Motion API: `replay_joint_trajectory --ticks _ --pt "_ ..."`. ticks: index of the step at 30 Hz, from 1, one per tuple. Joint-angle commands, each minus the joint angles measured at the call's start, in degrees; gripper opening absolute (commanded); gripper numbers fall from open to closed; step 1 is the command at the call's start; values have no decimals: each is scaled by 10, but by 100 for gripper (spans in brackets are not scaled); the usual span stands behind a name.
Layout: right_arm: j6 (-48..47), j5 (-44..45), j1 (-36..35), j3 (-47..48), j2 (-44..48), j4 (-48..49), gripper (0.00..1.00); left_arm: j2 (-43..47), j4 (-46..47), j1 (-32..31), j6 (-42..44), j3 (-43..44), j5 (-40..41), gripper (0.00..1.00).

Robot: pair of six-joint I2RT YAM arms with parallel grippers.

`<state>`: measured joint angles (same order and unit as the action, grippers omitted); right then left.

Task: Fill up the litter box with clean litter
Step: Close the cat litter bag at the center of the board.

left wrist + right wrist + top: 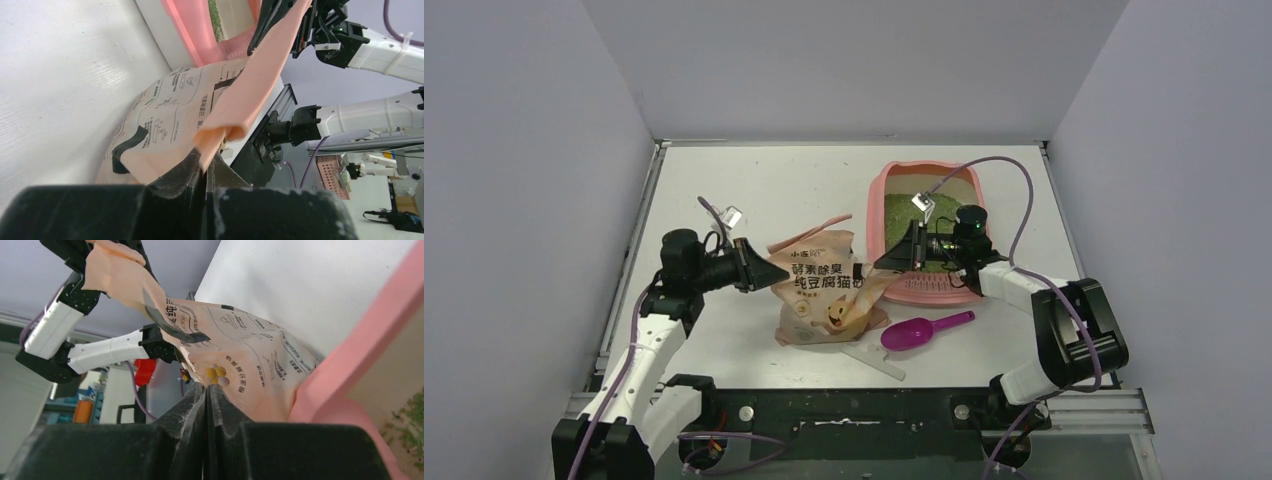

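Observation:
The pink litter box (934,290) sits right of centre, with a bed of green litter (899,212) inside. A peach litter bag (824,290) with printed text is stretched between both grippers, next to the box's left side. My left gripper (767,270) is shut on the bag's left edge, and its jaws (207,162) pinch a fold of the bag (170,120). My right gripper (876,262) is shut on the bag's right edge, over the box's near left corner. In the right wrist view the closed gripper (206,387) meets the bag (250,365) beside the pink rim (360,355).
A magenta scoop (919,330) lies near the front, right of the bag. The bag's peach top edge sticks up, and a white strip (874,358) lies in front of the bag. Grey walls close in the table's sides and back.

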<state>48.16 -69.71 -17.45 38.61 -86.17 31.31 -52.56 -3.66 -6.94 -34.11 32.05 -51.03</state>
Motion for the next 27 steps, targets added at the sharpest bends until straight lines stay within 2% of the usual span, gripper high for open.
replay_joint_trajectory --ticks 1,6,11,12,15,17,20,23,27 --pt "26 14 61 -7 25 -7 0 22 5 23 -9 18 -35 0" --pt "12 12 60 6 33 -71 0 7 27 25 -23 17 -56 0" --pt "-47 13 59 36 43 -162 0 8 22 25 -33 20 -48 0" --pt "-52 14 58 39 42 -171 0 12 20 25 -28 23 -43 5" --pt "-69 20 58 45 41 -197 0 49 -66 23 36 56 18 49" --pt "-79 20 56 51 40 -212 0 92 -140 14 94 81 93 60" --pt "-79 23 52 57 44 -214 0 165 -153 -2 164 92 156 65" --pt "-88 24 45 63 54 -224 0 212 -102 -30 212 80 147 69" --pt "-104 26 40 72 63 -241 0 190 -43 -109 318 82 127 73"
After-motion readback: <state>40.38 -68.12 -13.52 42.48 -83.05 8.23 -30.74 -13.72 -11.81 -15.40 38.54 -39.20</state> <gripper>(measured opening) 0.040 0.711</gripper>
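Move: The cat litter bag stands between the hands, its left mouth edge pinched in the left fingers, its right edge in the right. Its middle lies some 10 cm right of and 9 cm below the left hand, about 11 cm left of and 9 cm below the right, level with both. From the right hand, the purple scoop is about 12 cm right, 9 back; the pink litter box's middle 13 right, 13 ahead; the grey clip straight back 17. The bag's left mouth edge is let go: the left hand holds nearly still, then opens its fingers and lifts some 9 cm, drawing back about 3 cm and rolling roughly 30 degrees clockwise, seen along its fingers. The right hand keeps its pinch on the right edge, drawing it quickly a little over 2 cm right and dipping slightly, before staying there with a small roll. ##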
